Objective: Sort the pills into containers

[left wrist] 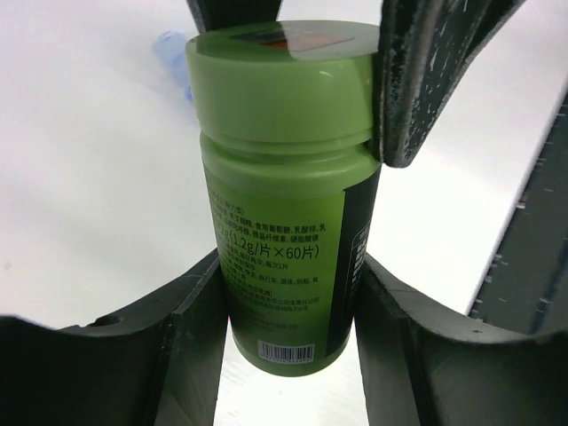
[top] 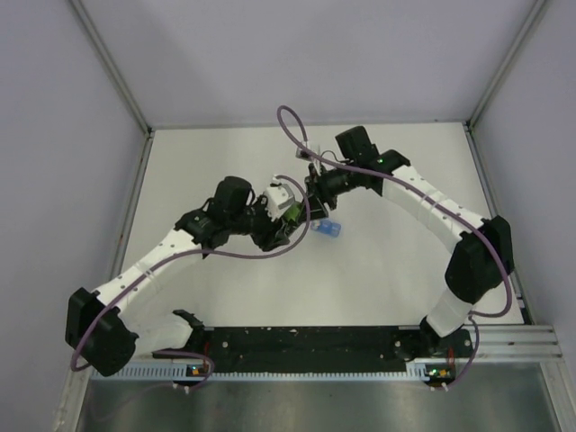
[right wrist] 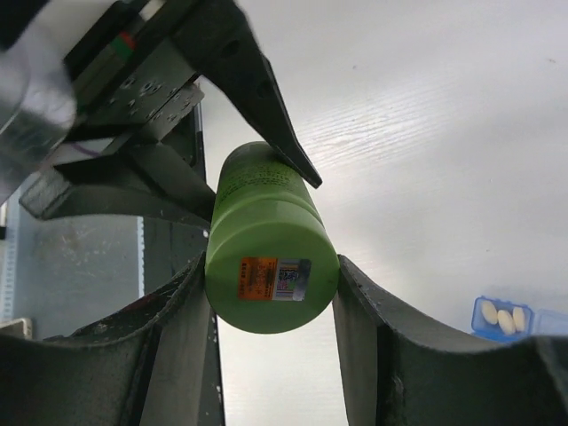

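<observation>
A green pill bottle hangs in the air between both arms. My left gripper is shut on its labelled body. My right gripper is shut on its green cap, one finger pressed on each side. From above, the bottle shows as a green patch between the left gripper and the right gripper. The container, a small translucent blue pill box, lies on the table just right of the bottle. One compartment holds three white oval pills. A blurred corner of the pill box shows behind the cap.
A black rail with the arm bases runs along the near edge. Grey walls with metal posts enclose the white table on three sides. Purple cables loop above both wrists.
</observation>
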Controlling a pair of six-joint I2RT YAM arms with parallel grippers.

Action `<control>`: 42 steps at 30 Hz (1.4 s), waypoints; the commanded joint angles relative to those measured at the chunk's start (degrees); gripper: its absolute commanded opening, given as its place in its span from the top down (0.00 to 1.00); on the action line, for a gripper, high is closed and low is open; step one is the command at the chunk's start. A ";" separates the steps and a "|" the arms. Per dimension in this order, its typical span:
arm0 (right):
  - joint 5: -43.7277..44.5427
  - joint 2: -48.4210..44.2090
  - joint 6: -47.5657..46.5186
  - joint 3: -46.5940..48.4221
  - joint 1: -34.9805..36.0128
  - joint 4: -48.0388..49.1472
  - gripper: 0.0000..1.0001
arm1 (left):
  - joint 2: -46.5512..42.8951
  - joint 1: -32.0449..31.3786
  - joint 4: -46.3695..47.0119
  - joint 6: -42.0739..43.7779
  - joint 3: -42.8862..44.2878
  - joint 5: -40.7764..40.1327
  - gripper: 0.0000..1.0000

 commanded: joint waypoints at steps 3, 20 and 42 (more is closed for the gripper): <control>-6.68 8.67 13.42 3.21 -1.91 4.43 1.00 | -1.65 -1.98 15.09 -1.26 -1.34 -25.13 1.00; -14.42 16.77 28.28 3.48 -2.27 13.31 0.71 | 2.04 -9.02 23.71 6.56 -5.30 -47.93 1.00; -2.56 -6.42 -10.99 0.23 -6.31 -3.21 0.08 | -2.18 -0.15 6.06 1.73 1.28 4.94 1.00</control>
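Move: The green pill bottle is already gripped low on its body by the left hand, with its cap about 5 cm to the right of that hand and 5 cm above, a centimetre ahead. The right hand already has the cap between its fingers, right at its hand point. The blue pill box lies on the table about 12 cm ahead of the right hand, 7 cm to its right and some 22 cm below. With the bottle held between them, both hands swing forward and down about 5 cm and drift left, twisting against each other at the cap: the right wrist tips some 30 degrees one way about the left-right axis while the left hand rolls and tips the other way. The right fingers then open wide and come free of the cap, that hand drawing off up, to the right and back with its wrist turning back, while the left keeps its grip on the body, lifts about 5 cm to its starting height and turns most of the way back, easing back and right at the end. ##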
